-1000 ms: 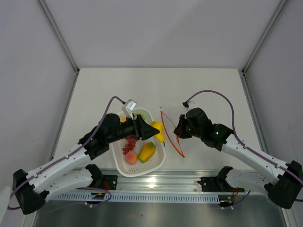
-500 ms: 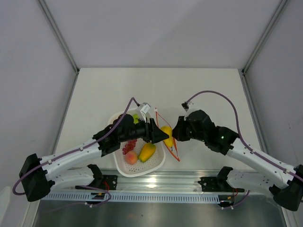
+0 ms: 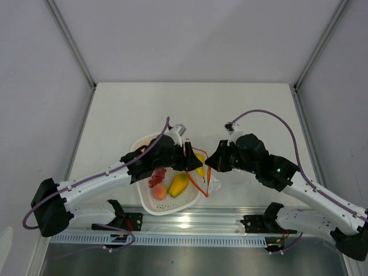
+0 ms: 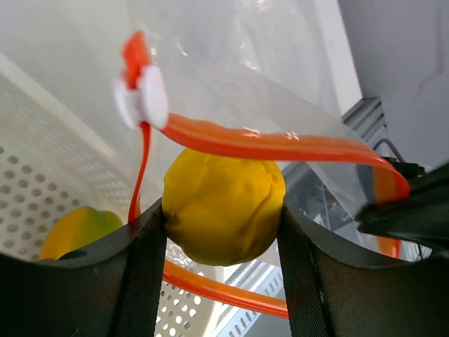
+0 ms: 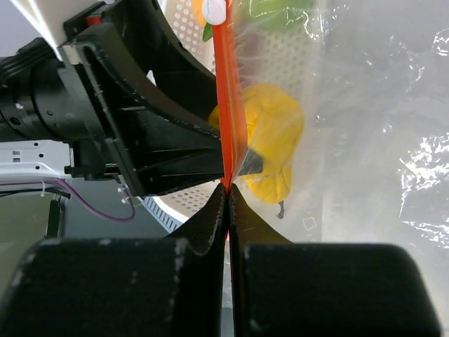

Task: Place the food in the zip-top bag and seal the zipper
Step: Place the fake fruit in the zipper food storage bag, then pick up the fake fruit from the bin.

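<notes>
My left gripper (image 4: 222, 217) is shut on the yellow pear (image 4: 217, 189) and holds it at the mouth of the clear zip-top bag (image 4: 280, 63), between the two red-orange zipper strips (image 4: 280, 144). In the top view the left gripper (image 3: 193, 160) and pear (image 3: 200, 164) are at the basket's right rim. My right gripper (image 5: 227, 188) is shut on the zipper strip (image 5: 228, 105) and holds the bag (image 5: 365, 105) up; it also shows in the top view (image 3: 210, 163). The mango (image 3: 179, 184), peach (image 3: 159, 191) and grapes (image 3: 156, 175) lie in the basket.
The white perforated basket (image 3: 150, 202) sits near the front edge, left of the bag (image 3: 214, 184). A green fruit (image 5: 280, 10) shows through the plastic in the right wrist view. A metal rail (image 3: 190, 221) runs along the table's near edge.
My left gripper carried the pear down and slightly right, to the bag's mouth. My right gripper moved left with the zipper strip and lifted the bag toward the basket.
</notes>
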### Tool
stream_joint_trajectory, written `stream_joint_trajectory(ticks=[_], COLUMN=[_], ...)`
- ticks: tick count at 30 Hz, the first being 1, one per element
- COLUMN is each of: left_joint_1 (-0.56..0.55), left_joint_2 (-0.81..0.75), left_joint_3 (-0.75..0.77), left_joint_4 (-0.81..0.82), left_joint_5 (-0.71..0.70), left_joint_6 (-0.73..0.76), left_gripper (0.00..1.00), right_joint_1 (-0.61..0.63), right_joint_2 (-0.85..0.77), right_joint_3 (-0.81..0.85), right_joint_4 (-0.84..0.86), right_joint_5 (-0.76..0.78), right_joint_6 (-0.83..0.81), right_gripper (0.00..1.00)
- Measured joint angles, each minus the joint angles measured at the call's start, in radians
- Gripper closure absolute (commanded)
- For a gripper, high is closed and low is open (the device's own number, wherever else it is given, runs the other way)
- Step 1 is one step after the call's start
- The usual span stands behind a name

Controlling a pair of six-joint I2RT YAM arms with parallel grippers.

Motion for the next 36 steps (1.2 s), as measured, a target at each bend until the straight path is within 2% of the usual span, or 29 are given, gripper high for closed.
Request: stream_joint_trajectory(ticks=[1, 2, 5, 6, 16, 22, 27, 31, 36], left_joint_1=[0.0, 0.0, 0.0, -0.001, -0.002, -0.003, -0.004, -0.003, -0.003], left_joint_2=[0.013, 0.019, 0.021, 0.02, -0.101, -0.292, -0.467, -0.547, -0.572], left_joint_3=[0.012, 0.019, 0.022, 0.021, 0.007, -0.023, -0.035, -0.053, -0.121], left_joint_4=[-0.021, -0.035, -0.057, -0.056, -0.024, -0.065, -0.204, -0.341, -0.451], left_joint_5=[-0.01, -0.012, -0.01, -0.008, 0.031, -0.058, -0.213, -0.325, -0.35], left_joint_6=[-0.002, -0.003, 0.001, 0.001, 0.047, 0.058, 0.025, -0.044, -0.122], left_gripper=[0.63, 0.46, 0.04, 0.01, 0.0, 0.0, 0.01, 0.01, 0.0], right_joint_1=[0.0, 0.0, 0.0, 0.0, -0.001, -0.003, -0.005, -0.004, -0.003], right_joint_2=[0.0, -0.001, -0.001, -0.001, 0.002, 0.01, 0.011, 0.02, 0.028], right_joint_3=[0.0, 0.0, 0.0, 0.0, 0.0, 0.0, 0.0, 0.005, 0.005], right_joint_4=[0.0, 0.0, -0.001, -0.002, -0.011, -0.023, -0.05, -0.086, -0.115], right_joint_5=[-0.003, -0.005, -0.005, -0.004, 0.023, 0.052, 0.098, 0.141, 0.173], right_joint_6=[0.002, 0.003, 0.006, 0.006, 0.005, 0.001, -0.011, -0.02, -0.027], right_gripper=[1.0, 1.0, 1.0, 1.0, 1.0, 1.0, 1.0, 1.0, 1.0])
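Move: The left hand still holds the yellow pear in the bag's mouth; the pouch it is meant for lies roughly 10 cm to its right, 2 cm ahead and 11 cm lower. Beneath this hand's height by about 14 cm, the mango is level with it and 8 cm left, and the peach 16 cm left and 4 cm back. From the right hand, pinching the bag's rim, the pouch is some 4 cm ahead, 6 cm right and 16 cm below. The left fingers let go of the pear in the bag's mouth, opening wide after dipping about 1 cm, then come free of the bag: up some 8 cm, then left 13 cm and down again over the basket, the hand turning about 20 degrees counter-clockwise. The right hand keeps its pinch on the bag's rim, easing about 3 cm right and down, and slightly forward. ##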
